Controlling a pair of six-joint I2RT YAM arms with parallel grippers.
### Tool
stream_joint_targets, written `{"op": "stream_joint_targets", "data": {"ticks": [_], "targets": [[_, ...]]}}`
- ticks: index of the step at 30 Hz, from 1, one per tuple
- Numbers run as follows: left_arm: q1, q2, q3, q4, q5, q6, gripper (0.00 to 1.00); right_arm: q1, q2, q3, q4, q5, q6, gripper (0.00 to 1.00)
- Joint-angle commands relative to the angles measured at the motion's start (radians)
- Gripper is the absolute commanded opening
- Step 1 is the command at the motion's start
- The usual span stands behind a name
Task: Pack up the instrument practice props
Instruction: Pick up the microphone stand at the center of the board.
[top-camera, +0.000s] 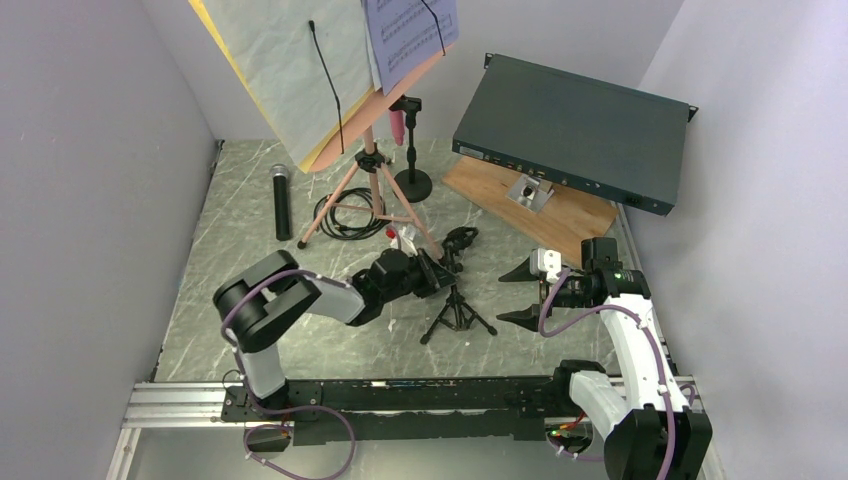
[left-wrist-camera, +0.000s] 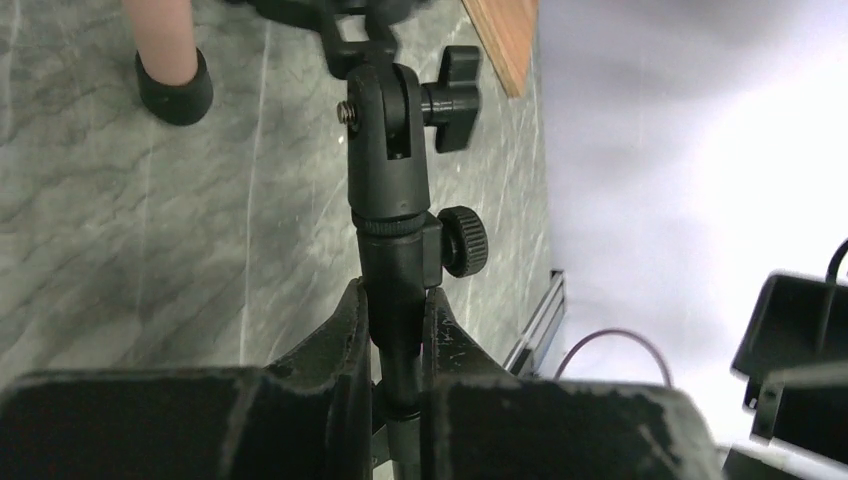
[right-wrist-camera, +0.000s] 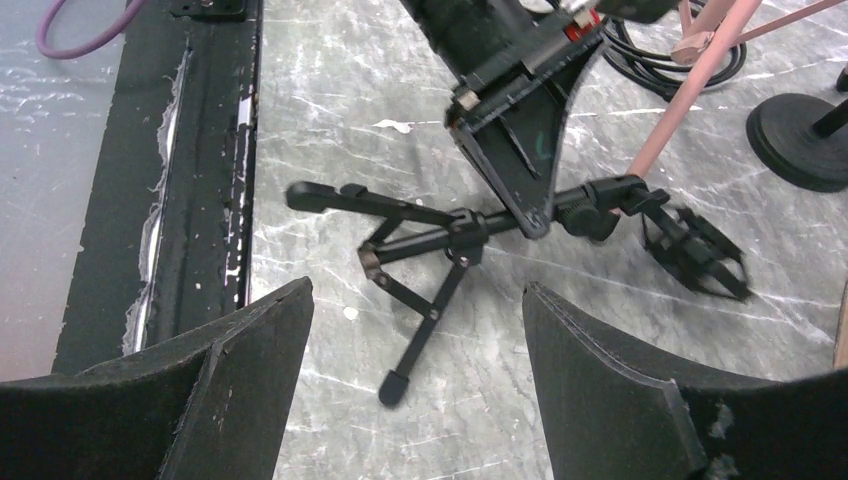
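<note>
A small black tripod mic holder (top-camera: 458, 306) stands mid-table, its clip (top-camera: 460, 240) at the top. My left gripper (top-camera: 438, 270) is shut on its stem; in the left wrist view both fingers (left-wrist-camera: 345, 330) press the black post (left-wrist-camera: 390, 190) just below the knobs. My right gripper (top-camera: 512, 296) hangs open just right of it, nothing between its fingers, and the holder's legs (right-wrist-camera: 440, 240) show past them. Behind stand the pink music desk (top-camera: 385, 95) on tripod legs (top-camera: 372, 190) with sheet pages (top-camera: 290, 60), a black microphone (top-camera: 281, 200) lying flat, and a pink microphone (top-camera: 398, 125) in a round-base stand (top-camera: 412, 184).
A dark teal rack box (top-camera: 575, 130) leans on a wooden board (top-camera: 545, 210) at the back right. A coiled black cable (top-camera: 345, 215) lies under the pink tripod. A metal rail (top-camera: 400, 395) runs along the near edge; grey walls close in on both sides.
</note>
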Motion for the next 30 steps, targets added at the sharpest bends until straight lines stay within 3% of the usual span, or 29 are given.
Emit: {"op": "stream_joint_targets", "data": {"ticks": [1, 10, 20, 30], "targets": [[-0.009, -0.136, -0.073, 0.006, 0.025, 0.218, 0.0, 0.002, -0.013, 0.001, 0.009, -0.039, -0.026, 0.79], [-0.018, -0.43, -0.178, -0.155, 0.044, 0.555, 0.0, 0.002, -0.013, 0.002, -0.001, -0.037, -0.041, 0.79], [-0.021, -0.916, -0.31, -0.446, -0.048, 0.953, 0.0, 0.003, -0.014, 0.002, -0.007, -0.034, -0.057, 0.79], [-0.018, -1.346, -0.38, -0.701, -0.329, 1.049, 0.0, 0.005, -0.014, 0.002, -0.015, -0.032, -0.074, 0.79]]}}
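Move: The microphone stand is already pinched in the left fingers by its upper pole, leaning far forward, its middle within 1 cm or so of the hand. The nearest foot of the pink tripod stands about 5 cm ahead, 1 cm left and 9 cm below. The coiled cable is some 15 cm ahead and 22 cm left, the wooden board roughly 20 cm ahead and 19 cm right. From the idle right gripper, the microphone stand lies about 4 cm ahead, 12 cm left and 8 cm lower. Keep the left fingers shut on the pole and carry the microphone stand some 17 cm to the left, with about 7 cm back and 9 cm up, away from the pink tripod's near foot. Draw it back and up from the start, then let the leftward sweep quicken. All along, tip the wrist up by roughly 50 degrees and roll its left side up, so the stand's head swings up. ##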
